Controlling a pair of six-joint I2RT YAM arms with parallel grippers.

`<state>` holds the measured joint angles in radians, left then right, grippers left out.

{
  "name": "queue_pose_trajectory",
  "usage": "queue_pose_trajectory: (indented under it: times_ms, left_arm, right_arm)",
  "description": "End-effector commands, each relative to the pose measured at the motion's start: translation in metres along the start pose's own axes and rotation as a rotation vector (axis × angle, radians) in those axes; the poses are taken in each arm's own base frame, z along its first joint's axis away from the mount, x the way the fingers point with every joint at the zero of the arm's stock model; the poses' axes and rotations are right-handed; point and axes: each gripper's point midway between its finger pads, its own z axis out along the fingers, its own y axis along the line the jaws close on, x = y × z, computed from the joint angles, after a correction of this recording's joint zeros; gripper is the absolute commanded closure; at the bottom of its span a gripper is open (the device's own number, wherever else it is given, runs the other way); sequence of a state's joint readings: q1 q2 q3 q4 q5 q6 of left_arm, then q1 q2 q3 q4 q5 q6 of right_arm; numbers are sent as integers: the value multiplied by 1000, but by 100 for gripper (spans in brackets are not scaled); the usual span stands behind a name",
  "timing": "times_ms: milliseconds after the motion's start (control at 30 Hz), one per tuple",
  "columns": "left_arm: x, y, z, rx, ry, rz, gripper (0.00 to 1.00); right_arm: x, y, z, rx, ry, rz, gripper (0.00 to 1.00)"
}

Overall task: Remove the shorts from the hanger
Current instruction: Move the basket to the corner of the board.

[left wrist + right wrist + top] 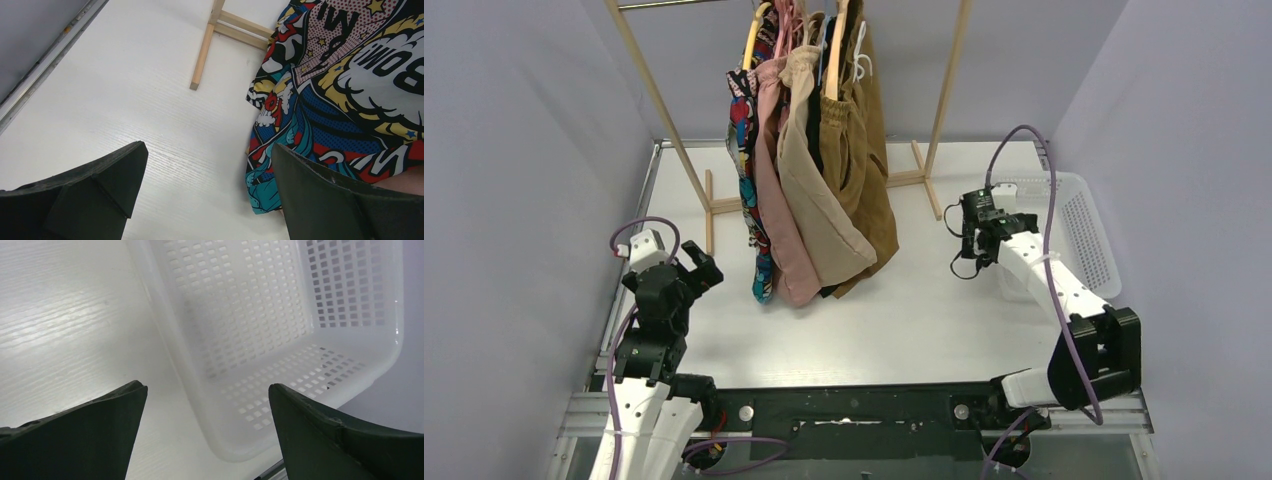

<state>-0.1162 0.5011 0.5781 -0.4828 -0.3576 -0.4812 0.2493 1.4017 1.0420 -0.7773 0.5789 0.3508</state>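
Note:
Several shorts hang on hangers from a wooden rack (944,100) at the back centre: comic-print (746,160), dusty pink (776,210), beige (816,200), black, mostly hidden, and mustard-brown (864,160). Their hems reach the table. My left gripper (692,268) is open and empty at the left, a little left of the comic-print shorts (340,90), whose hem fills the right of the left wrist view. My right gripper (980,212) is open and empty at the right, above the near-left corner of a white basket (260,340).
The white perforated basket (1079,215) stands at the right edge of the table. The rack's wooden feet (709,205) lie on the table behind the shorts; one shows in the left wrist view (204,50). Grey walls close in left and right.

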Motion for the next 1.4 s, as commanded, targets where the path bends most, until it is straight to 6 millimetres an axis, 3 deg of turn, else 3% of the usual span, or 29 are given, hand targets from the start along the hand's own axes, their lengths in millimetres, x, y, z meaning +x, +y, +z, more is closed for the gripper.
queue_pose_trajectory:
  times_ms: [0,133,233,300,467,567,700,833,967,1367]
  left_arm:
    - [-15,-9,0,43,-54,-3,2]
    - [-15,-9,0,44,-54,-4,2]
    - [-16,-10,0,46,-58,-3,2]
    - [-16,-10,0,50,-57,-2,2]
    - [-15,-12,0,56,-52,1,2]
    - [-15,-12,0,60,-52,1,3]
    - [-15,-13,-1,65,-53,2,2]
    - [-14,-13,0,68,-51,3,2]
    - [-14,-13,-1,67,-50,3,2]
    - [-13,-14,1,74,-45,7,2]
  right_arm:
    - [-39,7,-37,-154,-132,120,2]
    - [-32,-28,-56,-46,-160,414,2]
    - [-5,-62,-66,58,-179,594,2]
    - [15,-75,-66,89,-184,691,2]
    - [55,-97,-41,112,-134,884,2]
    - [59,-108,-22,69,-109,951,2]
    - [49,-111,-1,-40,-100,991,2]
    - [33,-93,22,-212,-70,940,2]
    - [12,-81,32,-316,-80,822,2]
    - [-26,-62,66,-319,-36,589,1]
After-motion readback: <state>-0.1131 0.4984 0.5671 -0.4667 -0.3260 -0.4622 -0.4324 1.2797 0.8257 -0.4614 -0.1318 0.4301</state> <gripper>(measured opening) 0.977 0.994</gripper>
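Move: The basket's middle lies about 8 cm to the right of the right hand, 2 cm ahead and roughly 8 cm below; its left wall runs under the open fingers. The board's far right corner is some 15 cm ahead and 7 cm to the right. The stand's foot stands about 12 cm left and 10 cm ahead, the brown shorts' hem some 19 cm left and 2 cm back. From the left hand the basket is roughly 58 cm to the right and 4 cm ahead. Up and back, swinging to the right, the right hand lifts clear of the basket by about 7 cm, then sinks behind its near side, turning some 45 degrees clockwise. From there it drives forward about 11 cm and a little lower, turning partly back with its left side raised, fingers open, ending with the right finger against the outside of the near wall to push the basket forward. ##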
